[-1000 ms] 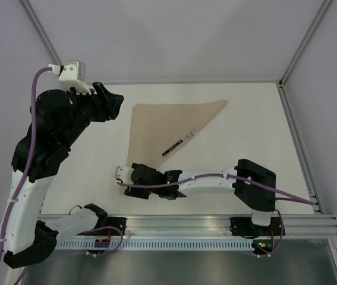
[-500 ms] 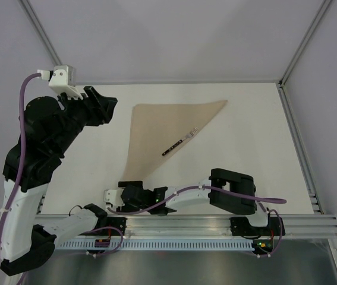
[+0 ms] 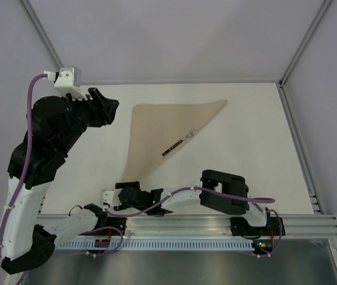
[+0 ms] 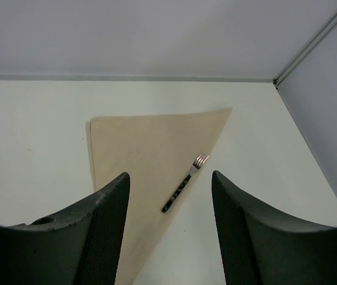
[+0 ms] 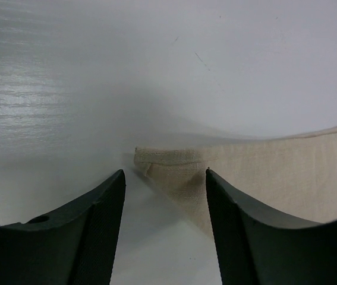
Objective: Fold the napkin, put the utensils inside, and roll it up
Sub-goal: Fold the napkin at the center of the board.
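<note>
The tan napkin [image 3: 156,127] lies folded into a triangle on the white table, its long point toward the near edge. A fork [image 3: 180,143] with a dark handle rests along its diagonal edge. My left gripper [image 3: 110,110] hangs high over the table's far left, open and holding nothing; its wrist view looks down on the napkin [image 4: 144,148] and fork [image 4: 185,183]. My right gripper [image 3: 123,191] is low by the napkin's near corner, open. In the right wrist view that corner [image 5: 174,169], slightly curled, lies just ahead of the open gripper [image 5: 163,172], untouched.
Metal frame posts [image 3: 293,65] and white walls bound the table at the back and right. The aluminium rail [image 3: 204,224] with the arm bases runs along the near edge. The right arm's elbow [image 3: 224,193] folds low over the near table.
The right arm has drawn back toward the near edge, its gripper sliding left and nearer to the napkin's near corner, jaws narrowing a little. The left arm shifted slightly.
</note>
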`<move>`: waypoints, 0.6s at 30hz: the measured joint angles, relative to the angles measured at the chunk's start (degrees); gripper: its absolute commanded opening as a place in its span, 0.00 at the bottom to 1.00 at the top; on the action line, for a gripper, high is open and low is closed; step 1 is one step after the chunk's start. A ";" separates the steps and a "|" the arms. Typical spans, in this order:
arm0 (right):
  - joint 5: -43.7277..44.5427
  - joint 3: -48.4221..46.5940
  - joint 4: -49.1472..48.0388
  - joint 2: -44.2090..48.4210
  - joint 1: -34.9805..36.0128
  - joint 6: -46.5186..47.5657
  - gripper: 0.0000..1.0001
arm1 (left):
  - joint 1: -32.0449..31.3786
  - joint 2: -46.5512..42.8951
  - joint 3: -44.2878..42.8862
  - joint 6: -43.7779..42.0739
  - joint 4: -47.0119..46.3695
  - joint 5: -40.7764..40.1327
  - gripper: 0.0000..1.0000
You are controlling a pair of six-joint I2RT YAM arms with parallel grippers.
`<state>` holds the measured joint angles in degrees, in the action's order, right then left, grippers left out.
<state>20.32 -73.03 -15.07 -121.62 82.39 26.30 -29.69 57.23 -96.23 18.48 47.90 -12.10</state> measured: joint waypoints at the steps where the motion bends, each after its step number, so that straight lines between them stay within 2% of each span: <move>1: 0.17 0.00 -0.28 -0.17 0.00 0.11 0.58 | 0.00 0.00 0.11 -0.02 0.00 0.00 0.62; 3: 0.50 0.00 -0.74 -0.24 -0.02 0.55 0.54 | 0.00 0.00 0.31 -0.02 0.00 0.00 0.62; 4: 0.63 0.00 -1.03 -0.24 -0.02 0.66 0.48 | 0.00 0.00 0.39 -0.02 0.00 0.00 0.62; 6: 0.85 0.00 -1.42 -0.24 0.00 1.07 0.43 | 0.00 0.00 0.66 -0.02 0.00 0.00 0.62; 7: 1.01 0.00 -1.51 -0.24 0.00 1.01 0.30 | 0.00 0.00 0.79 -0.02 0.00 0.00 0.61; 14: 1.27 -0.02 -1.66 -0.26 -0.02 1.18 0.20 | 0.00 0.15 1.55 -0.02 0.02 0.00 0.61; 18: 1.64 -0.35 -1.36 -0.26 -0.02 1.11 0.18 | 0.00 0.37 1.68 -0.02 0.00 0.00 0.61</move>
<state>21.96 -73.38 -16.43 -121.89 82.37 27.42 -29.69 57.60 -94.54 18.46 47.90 -12.10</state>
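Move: The napkin's near left corner lies right at the right hand's open fingertips, some 1 cm ahead, 1 cm to the left and 1 cm below. From there the fork on the napkin is roughly 22 cm ahead and 24 cm to the right, and the napkin's far left corner about 40 cm ahead and 5 cm to the right. The left hand waits high above, with that near corner about 9 cm back, 2 cm left and 43 cm down. The napkin's near left corner gets pinched: the right hand stays almost in place over it, easing forward and up by only about half a centimetre each, while its fingers, already starting to close, go from well open to nearly shut and grip the cloth just behind the corner's tip. ##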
